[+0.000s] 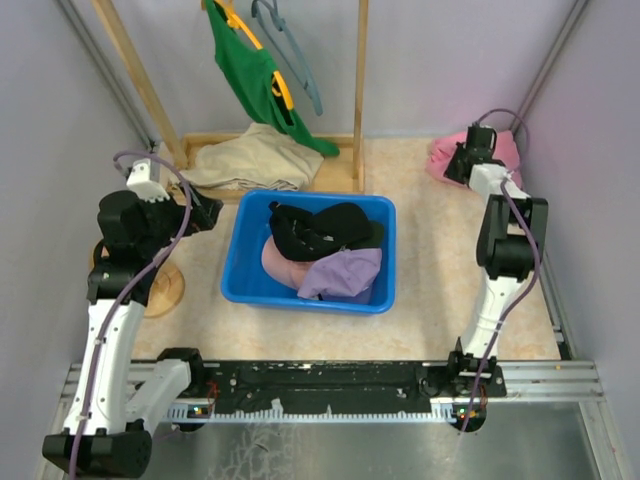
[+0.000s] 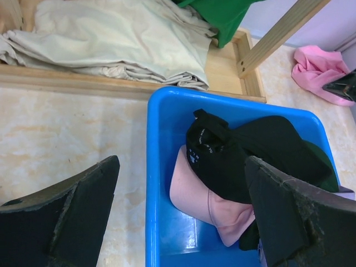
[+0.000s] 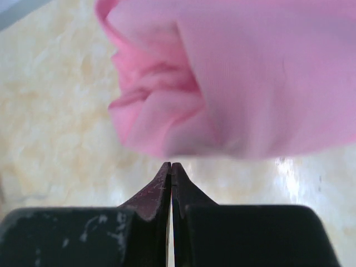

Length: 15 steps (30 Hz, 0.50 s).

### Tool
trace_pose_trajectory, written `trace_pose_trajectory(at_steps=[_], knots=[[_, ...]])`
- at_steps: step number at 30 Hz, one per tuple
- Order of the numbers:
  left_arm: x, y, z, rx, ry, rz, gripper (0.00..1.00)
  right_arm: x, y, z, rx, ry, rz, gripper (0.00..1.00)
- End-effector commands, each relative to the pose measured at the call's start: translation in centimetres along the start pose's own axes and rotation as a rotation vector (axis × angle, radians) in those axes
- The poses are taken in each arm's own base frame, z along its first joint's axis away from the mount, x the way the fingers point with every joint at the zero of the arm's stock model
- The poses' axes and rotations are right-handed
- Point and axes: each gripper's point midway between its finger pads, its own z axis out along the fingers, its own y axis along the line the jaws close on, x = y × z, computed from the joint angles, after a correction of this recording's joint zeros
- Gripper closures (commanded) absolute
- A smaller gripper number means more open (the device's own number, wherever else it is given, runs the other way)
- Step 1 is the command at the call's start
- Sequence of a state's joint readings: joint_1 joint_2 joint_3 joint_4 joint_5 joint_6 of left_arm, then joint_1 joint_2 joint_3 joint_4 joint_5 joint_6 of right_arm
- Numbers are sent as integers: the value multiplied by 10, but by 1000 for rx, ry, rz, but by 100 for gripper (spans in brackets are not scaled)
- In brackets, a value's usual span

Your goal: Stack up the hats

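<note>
The hats lie piled in a blue bin at the table's middle. Black hats are on top, a pink hat is under them at the left, and a lavender hat is at the front right. My left gripper hovers open just left of the bin. In the left wrist view my left gripper points towards the bin's left wall, the pink hat and a black hat. My right gripper is shut and empty at the far right; in its wrist view its tips sit just short of a pink cloth.
A wooden rack at the back holds a green shirt on hangers, with a beige cloth on its base. The brimless pink cloth lies in the far right corner. A round wooden disc sits by the left arm.
</note>
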State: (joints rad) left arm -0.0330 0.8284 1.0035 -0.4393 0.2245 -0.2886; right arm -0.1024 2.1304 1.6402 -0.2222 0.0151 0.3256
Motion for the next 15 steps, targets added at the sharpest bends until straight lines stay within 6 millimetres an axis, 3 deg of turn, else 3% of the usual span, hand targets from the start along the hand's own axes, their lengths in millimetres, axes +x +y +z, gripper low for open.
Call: trace_pose_trajectory(at_steps=[1,3,6,10,15], knots=[[16,-1,16,31,52,-36,1,-42,42,-80,-192,-128,-2,93],[30,-3,26,57,115,-59,1,-30,47,-100,-231,-95,10,77],[43,3,38,47,181,-75,1,4,59,-132,-294,-4,34,60],[33,17,35,-51,170,-52,1,52,80,-184,-354,43,-21,47],[34,17,34,-55,199,-37,1,99,95,-216,-418,149,-48,39]])
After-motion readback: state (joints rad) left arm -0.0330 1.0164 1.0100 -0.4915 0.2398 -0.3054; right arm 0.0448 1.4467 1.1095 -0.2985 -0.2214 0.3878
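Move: From the right hand, closed at the pink cloth, the black hat in the bin lies about 32 cm left and 18 cm back, nearly level in height. The dark green hat is some 20 cm left and 18 cm back, the purple hat 27 cm left and 26 cm back; the cloth's middle is 3 cm ahead and 5 cm right, slightly lower. For the open left hand, the black hat is roughly 8 cm ahead, 22 cm right and 24 cm below. Right hand sweeps some 20 cm back-left from cloth towards bin, rising, opening past half; left sinks 6 cm. ##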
